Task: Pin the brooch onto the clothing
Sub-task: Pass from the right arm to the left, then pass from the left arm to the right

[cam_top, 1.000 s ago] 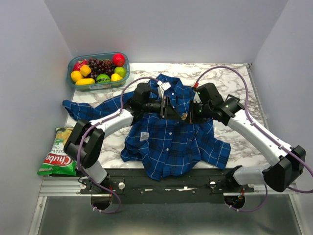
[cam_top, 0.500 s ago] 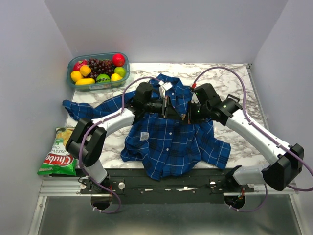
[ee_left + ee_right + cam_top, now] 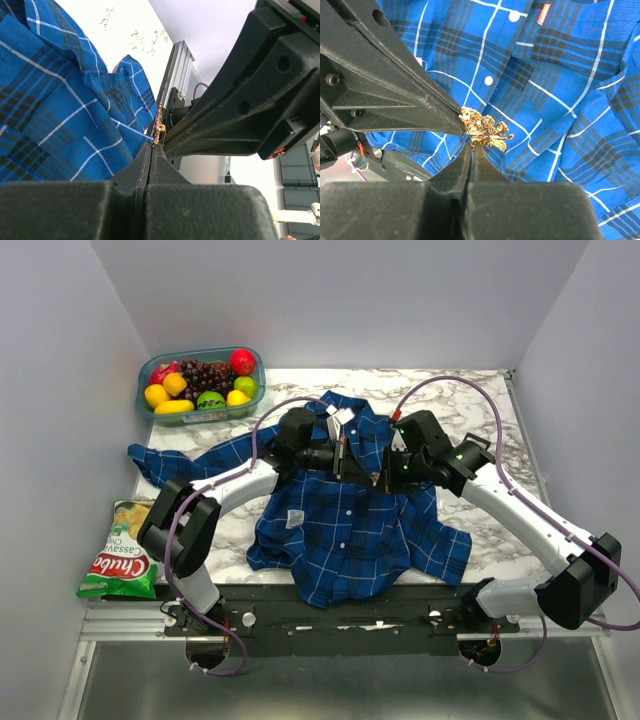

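The clothing (image 3: 340, 530) is a blue plaid shirt lying spread on the marble table, also filling the right wrist view (image 3: 570, 75) and the left of the left wrist view (image 3: 50, 100). The brooch (image 3: 485, 131) is a small golden-red leaf shape hanging just above the shirt's chest, a speck from above (image 3: 376, 478). My left gripper (image 3: 152, 146) is shut, with the brooch (image 3: 159, 127) edge-on at its tips. My right gripper (image 3: 472, 145) comes from the other side, its jaws pressed together on the brooch's lower edge. The two grippers meet tip to tip (image 3: 372, 476).
A clear tub of fruit (image 3: 200, 385) stands at the back left and a chips bag (image 3: 115, 565) lies at the front left edge. A white tag (image 3: 338, 417) sits on the lower left of the shirt's body. One sleeve (image 3: 170, 462) stretches left. A metal rail (image 3: 350, 615) runs along the near edge.
The left gripper's jaws have closed on the brooch. Both arms have drawn slightly closer together over the shirt's chest; the shirt has stayed where it was.
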You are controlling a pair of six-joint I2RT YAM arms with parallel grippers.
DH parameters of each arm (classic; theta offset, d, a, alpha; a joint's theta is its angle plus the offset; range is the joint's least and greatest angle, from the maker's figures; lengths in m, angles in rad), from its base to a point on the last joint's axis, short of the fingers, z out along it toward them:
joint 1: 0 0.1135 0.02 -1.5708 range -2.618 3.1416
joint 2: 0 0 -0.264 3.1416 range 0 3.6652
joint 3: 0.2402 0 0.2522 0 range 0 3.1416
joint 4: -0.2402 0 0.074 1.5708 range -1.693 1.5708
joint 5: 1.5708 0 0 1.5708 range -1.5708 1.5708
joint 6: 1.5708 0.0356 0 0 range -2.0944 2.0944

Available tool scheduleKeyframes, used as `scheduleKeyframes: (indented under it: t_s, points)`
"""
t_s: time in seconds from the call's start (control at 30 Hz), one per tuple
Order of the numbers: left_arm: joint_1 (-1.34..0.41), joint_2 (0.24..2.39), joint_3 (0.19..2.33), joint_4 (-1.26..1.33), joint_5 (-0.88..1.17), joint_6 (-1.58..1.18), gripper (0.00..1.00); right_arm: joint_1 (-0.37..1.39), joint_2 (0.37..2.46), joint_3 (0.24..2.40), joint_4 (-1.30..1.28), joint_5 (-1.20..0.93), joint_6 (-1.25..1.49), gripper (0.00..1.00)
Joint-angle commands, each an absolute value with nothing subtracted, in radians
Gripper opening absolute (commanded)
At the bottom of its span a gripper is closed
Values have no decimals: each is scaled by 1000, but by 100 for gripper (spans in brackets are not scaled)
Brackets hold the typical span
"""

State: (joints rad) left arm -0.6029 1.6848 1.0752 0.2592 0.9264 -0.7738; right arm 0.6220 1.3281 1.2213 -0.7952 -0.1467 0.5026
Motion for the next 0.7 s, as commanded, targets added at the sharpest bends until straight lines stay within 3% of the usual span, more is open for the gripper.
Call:
scheduleKeyframes:
  t_s: [0.0, 0.1, 0.27, 0.67]
  points:
    - [-607, 1712, 1098, 233, 917, -714, 0, 630, 1302, 1233, -764, -164, 517, 20]
    - [-597, 1717, 1101, 193, 939, -681, 0, 629, 1281, 1247, -793, -140, 505, 46]
    - [-589, 1733, 1121, 190, 1073, -661, 0, 623, 1227, 1295, -845, -107, 468, 68]
    - [-601, 1655, 1063, 471, 1284, -782, 0, 592, 1192, 1246, -862, -225, 439, 71]
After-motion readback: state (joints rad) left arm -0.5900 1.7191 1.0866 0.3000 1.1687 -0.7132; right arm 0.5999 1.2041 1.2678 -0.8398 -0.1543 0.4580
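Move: The brooch sits at the tips of both hands: about 1 cm to the right of the left hand's pad point, level with it, and for the right hand some 1 cm to the left and 1 cm below. From the left hand, the shirt's nearest front button is about 4 cm to the left, 2 cm back and roughly 15 cm below; the white patch on the shirt lies some 17 cm left and 6 cm back, at the same depth. The right fingers let go of the brooch, spreading to about two-thirds open, and the right hand lifts off some 5 cm, easing slightly right. The left hand keeps its shut pinch on the brooch, dips nearly 2 cm, then draws back about 3 cm while coming up again, turning some 15 degrees clockwise. ##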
